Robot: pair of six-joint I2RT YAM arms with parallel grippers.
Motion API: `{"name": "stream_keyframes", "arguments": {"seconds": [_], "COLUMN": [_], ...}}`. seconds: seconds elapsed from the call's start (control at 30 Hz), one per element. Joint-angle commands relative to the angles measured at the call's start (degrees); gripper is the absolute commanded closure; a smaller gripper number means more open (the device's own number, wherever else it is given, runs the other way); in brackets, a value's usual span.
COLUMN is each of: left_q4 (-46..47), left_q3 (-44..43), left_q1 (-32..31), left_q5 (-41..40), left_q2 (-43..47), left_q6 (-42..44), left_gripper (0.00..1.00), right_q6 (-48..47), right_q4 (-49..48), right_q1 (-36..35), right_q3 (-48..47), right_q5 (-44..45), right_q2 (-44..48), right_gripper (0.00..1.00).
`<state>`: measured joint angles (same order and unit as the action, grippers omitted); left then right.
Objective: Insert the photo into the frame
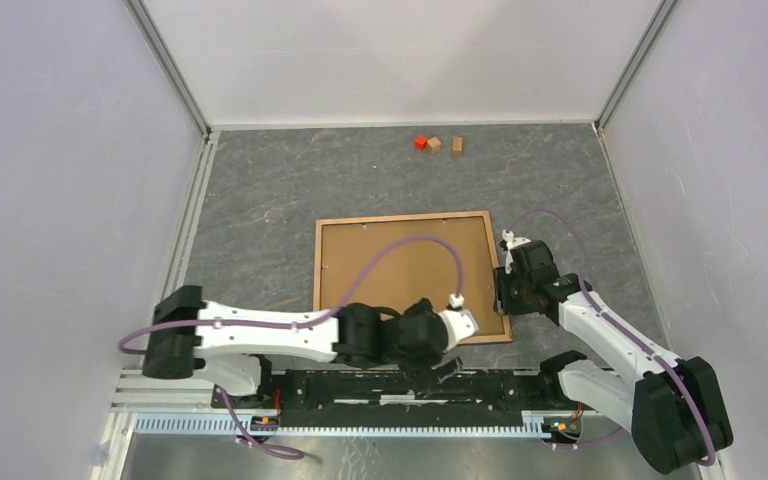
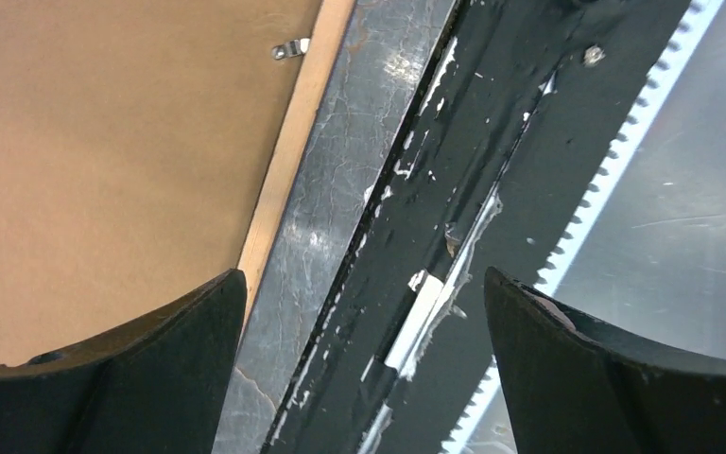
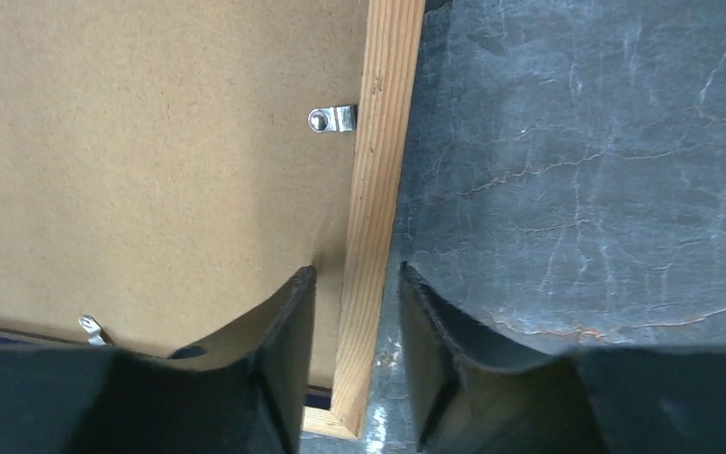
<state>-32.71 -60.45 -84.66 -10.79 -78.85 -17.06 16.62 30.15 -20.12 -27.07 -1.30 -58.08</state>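
The frame (image 1: pixel 405 218) lies flat mid-table with its light wood side up, and a plain brown backing board (image 1: pixel 400 270) fills it. The photo is hidden. My right gripper (image 1: pixel 503 290) is at the frame's right rail near the front corner. In the right wrist view this gripper (image 3: pixel 354 274) straddles the wooden rail (image 3: pixel 378 189), open, with a narrow gap on each side. My left gripper (image 1: pixel 443 366) hovers by the frame's near rail (image 2: pixel 288 161). In the left wrist view it (image 2: pixel 364 284) stands wide open, with only table edge and the black base beam between its fingers.
Small metal clips (image 3: pixel 333 119) (image 2: pixel 291 47) sit on the backing board at the rails. A red block (image 1: pixel 421 143) and two wooden blocks (image 1: pixel 434 144) (image 1: pixel 457 145) lie at the far edge. The black base beam (image 1: pixel 400 385) runs along the near edge. White walls enclose the table.
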Motion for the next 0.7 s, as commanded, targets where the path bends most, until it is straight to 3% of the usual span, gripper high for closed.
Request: {"name": "stream_keyframes", "arguments": {"seconds": [0.0,0.27,0.67], "left_q4": [2.36,-2.41,-2.75], "left_q3": [-5.81,-16.00,-21.40], "left_q1": [-3.79,-6.27,-7.34], "left_q5": [-8.03,-16.59,-33.32], "left_q2": [-7.19,-24.41,-35.83], "left_q6": [8.89,14.79,19.57], "left_gripper": [0.02,0.01,0.03], "right_q6": [0.61,-0.62,4.69], "right_q4": [-2.85,-0.07,10.83], "right_q1": [0.32,0.27,0.26], "right_q3": [1.05,-1.58,-13.55], "right_q5": [0.32,-2.73,-2.85], "right_q2": [-0.71,1.56,3.75], "right_gripper": [0.63,1.00,1.00]}}
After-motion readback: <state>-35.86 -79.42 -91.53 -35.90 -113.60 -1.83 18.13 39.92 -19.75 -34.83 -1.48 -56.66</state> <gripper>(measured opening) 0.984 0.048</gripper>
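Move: The frame's near side, by its right-hand clip, lies about 6 cm ahead, 6 cm right and 12 cm below the left hand; the near right corner is some 14 cm right, 6 cm ahead and 12 cm below. The right hand's half-open fingers already straddle the frame's right side, directly at its hand point, with that corner roughly 7 cm back and 1 cm right, and a side clip about 5 cm ahead and 2 cm left. Right hand pinches frame's right side, rises some 3 cm; open left sinks about 8 cm, rightward, towards near side. ##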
